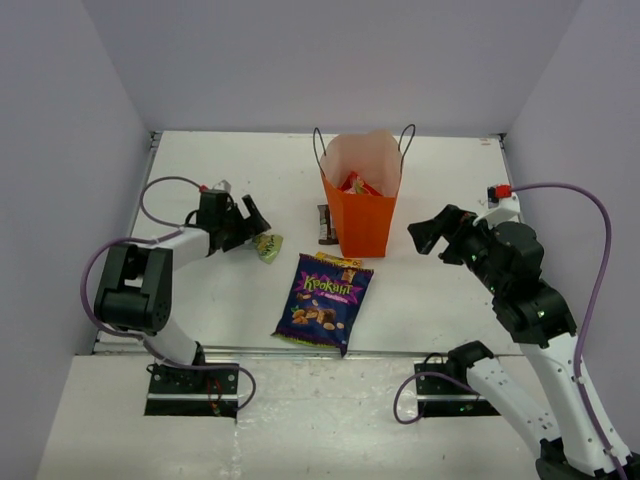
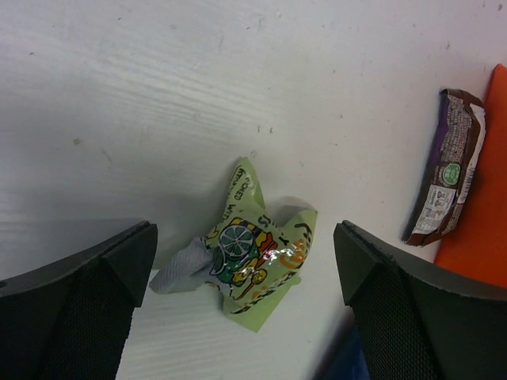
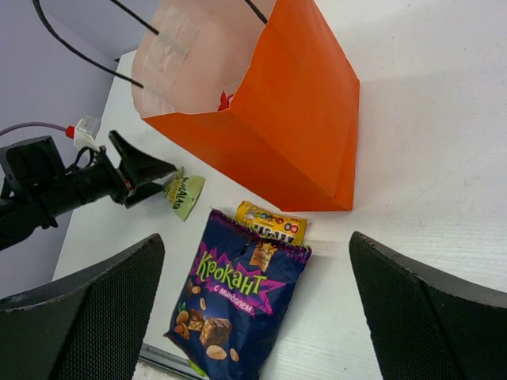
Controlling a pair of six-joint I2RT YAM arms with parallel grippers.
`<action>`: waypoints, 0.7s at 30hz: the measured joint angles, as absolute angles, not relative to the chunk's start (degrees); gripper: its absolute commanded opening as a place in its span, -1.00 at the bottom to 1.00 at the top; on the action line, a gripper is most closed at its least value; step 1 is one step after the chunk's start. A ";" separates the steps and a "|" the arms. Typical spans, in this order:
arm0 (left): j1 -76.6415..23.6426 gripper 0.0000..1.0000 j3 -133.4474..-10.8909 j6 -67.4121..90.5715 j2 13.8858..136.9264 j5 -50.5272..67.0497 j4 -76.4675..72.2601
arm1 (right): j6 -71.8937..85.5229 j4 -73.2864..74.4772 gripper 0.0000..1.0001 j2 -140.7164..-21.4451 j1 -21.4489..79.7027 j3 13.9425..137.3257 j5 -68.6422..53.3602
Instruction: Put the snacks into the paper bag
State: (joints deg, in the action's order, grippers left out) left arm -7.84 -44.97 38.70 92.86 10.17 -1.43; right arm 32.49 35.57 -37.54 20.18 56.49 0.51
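The orange paper bag (image 1: pixel 362 222) stands upright at table centre with a red packet (image 1: pixel 358 184) showing inside. In front of it lies the dark purple nut bag (image 1: pixel 325 303), its top over a small yellow pack (image 1: pixel 338 261). A brown bar (image 1: pixel 324 224) lies against the bag's left side. The crumpled green-yellow wrapper (image 2: pixel 255 260) lies on the table between the fingers of my open left gripper (image 2: pixel 244 239), untouched by either. My right gripper (image 1: pixel 432 232) hangs open right of the paper bag (image 3: pixel 293 127) and the purple bag (image 3: pixel 238 297), holding nothing.
White walls close in the table on three sides. A metal rail (image 1: pixel 240 350) runs along the near edge just below the purple bag. The brown bar (image 2: pixel 451 178) lies right of my left fingers, next to the bag's orange edge (image 2: pixel 483 245).
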 measured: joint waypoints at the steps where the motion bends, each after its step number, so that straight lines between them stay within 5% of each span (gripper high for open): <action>1: -8.34 0.95 -45.74 38.30 93.49 9.76 -1.34 | 32.49 35.57 0.98 -37.54 20.18 56.49 0.51; 5: -10.37 0.63 -47.40 36.93 94.96 8.08 -0.62 | 32.49 35.57 0.98 -37.50 20.21 56.49 0.51; 8: -11.09 0.22 -47.40 36.32 95.11 7.53 0.08 | 32.51 35.57 0.98 -37.47 20.18 56.49 0.51; 11: -11.35 -0.23 -47.33 35.55 95.39 7.40 0.89 | 32.56 35.57 0.98 -37.47 20.18 56.49 0.51; 14: -11.46 -0.96 -47.20 35.03 95.39 7.46 0.86 | 32.69 35.57 0.98 -37.47 20.18 56.49 0.51; 21: -11.46 -1.00 -46.35 34.74 94.80 8.25 1.56 | 33.06 35.53 0.98 -37.06 20.18 55.86 0.51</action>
State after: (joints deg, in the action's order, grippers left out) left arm -11.46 -46.35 34.74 94.80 8.25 1.56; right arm 33.06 35.53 -37.06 20.18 55.86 0.51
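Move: The green candy lies just off the left fingertips: about 2 cm back, 2 cm to the right and 3 cm below. Farther right, with all their middles some 3 cm below the hand, are the brown bar, 17 cm right and 3 cm ahead; the yellow packet, 19 cm right and 6 cm back; and the Krokant bag, 15 cm right and 17 cm back. From the idle right hand, the candy is roughly 36 cm left, 12 cm ahead and 30 cm below. Bring the left gripper about 1.5 cm to the right and down onto the green candy while closing its wide-open fingers all the way, easing back a good centimetre as they shut and turning some 5 degrees clockwise. Pinch the left part of the candy's thin wrapper between the fingertips. ##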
